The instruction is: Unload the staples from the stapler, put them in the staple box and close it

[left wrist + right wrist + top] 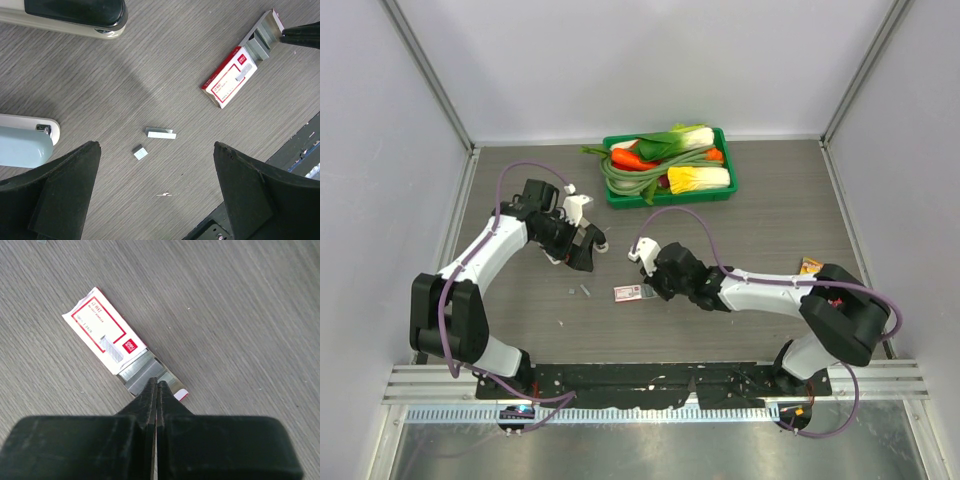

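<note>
The stapler (pixel 22 146), pale blue and white, shows only as an end at the left edge of the left wrist view. A cream and black bar (pixel 75 15) lies across the top left; I cannot tell if it belongs to the stapler. In the top view the left gripper hides the stapler. Two short grey staple strips (pixel 161 133) (pixel 140 152) lie loose on the table, also in the top view (pixel 584 290). My left gripper (pixel 155 147) (pixel 592 250) is open and empty above them. My right gripper (pixel 156 383) (pixel 646 288) is shut, its tips over the open end of a white-and-red staple packet (pixel 100 325) (pixel 628 293).
A green tray (pixel 724 190) of toy vegetables stands at the back centre. A small orange packet (pixel 810 265) lies at the right by the right arm's elbow. A single bent staple (pixel 165 194) lies near the black mounting plate (pixel 650 378) at the near edge.
</note>
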Controlling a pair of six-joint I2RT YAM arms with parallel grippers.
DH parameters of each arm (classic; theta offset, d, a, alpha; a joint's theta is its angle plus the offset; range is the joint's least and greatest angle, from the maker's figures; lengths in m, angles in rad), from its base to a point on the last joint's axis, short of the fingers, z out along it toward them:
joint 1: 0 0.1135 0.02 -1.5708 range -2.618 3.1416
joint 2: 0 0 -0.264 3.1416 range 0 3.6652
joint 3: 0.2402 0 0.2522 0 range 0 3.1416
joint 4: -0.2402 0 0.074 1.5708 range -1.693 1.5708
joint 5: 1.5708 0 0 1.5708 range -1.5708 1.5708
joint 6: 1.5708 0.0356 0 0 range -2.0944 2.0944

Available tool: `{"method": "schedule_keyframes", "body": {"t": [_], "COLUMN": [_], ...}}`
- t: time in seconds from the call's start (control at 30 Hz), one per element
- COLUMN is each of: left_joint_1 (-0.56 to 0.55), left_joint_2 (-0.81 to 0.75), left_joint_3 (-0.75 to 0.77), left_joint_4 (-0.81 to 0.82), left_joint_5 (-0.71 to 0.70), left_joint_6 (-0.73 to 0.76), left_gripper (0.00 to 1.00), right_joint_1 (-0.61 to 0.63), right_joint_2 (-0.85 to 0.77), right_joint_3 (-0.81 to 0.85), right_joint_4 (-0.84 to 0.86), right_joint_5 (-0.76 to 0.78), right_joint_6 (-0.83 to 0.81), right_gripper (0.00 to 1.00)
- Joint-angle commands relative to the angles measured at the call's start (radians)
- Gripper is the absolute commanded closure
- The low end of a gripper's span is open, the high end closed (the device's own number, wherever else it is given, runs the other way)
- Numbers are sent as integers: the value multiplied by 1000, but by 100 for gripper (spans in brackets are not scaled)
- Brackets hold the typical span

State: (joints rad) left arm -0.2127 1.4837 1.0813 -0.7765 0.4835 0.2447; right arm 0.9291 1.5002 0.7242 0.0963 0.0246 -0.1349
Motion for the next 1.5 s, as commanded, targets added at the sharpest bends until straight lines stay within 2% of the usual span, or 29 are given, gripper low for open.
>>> {"method": "schedule_keyframes", "body": {"t": [0.0,0.77,1.17,1.2,1.33,1.47], "left_joint_1": [7,7,7,7,16,41], "left_joint_2": [-11,-8,-16,-19,-43,-48], "left_joint_3": [16,0,-4,-4,-11,5], "left_joint_4": [-3,5,-4,-6,-12,-27], "left_joint_5": [24,17,4,-6,-20,-11], "left_joint_6": [13,21,36,39,61,50], "left_gripper": [0,0,0,0,0,0], "right_joint_1": [-1,-1,-1,-3,4,43], "right_joint_2": [25,92,12,8,3,49], "right_joint_3": [30,50,35,34,46,107], "right_joint_4": [16,28,37,55,111,151], "right_joint_5": [-49,-107,-45,-46,-80,-97], "right_joint_6": [26,34,67,73,104,109], "right_gripper": [99,99,99,97,75,61]}}
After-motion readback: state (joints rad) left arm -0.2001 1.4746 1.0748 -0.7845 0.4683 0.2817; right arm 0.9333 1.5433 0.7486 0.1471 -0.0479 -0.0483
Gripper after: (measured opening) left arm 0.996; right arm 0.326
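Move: The staples in the open end of the staples box lie about 4 cm below the right hand, some 2 cm to its left and 1 cm back. The box's middle is 5 cm left and 1 cm back. A loose staple strip lies 14 cm left, level with the hand; the black stapler is 13 cm ahead and 13 cm left. From the left hand, the staples are about 14 cm right, 5 cm back and 8 cm below. The right hand, fingers shut, dips about 3 cm towards the boxed staples, then rises as much, partly opening, shifting left. ##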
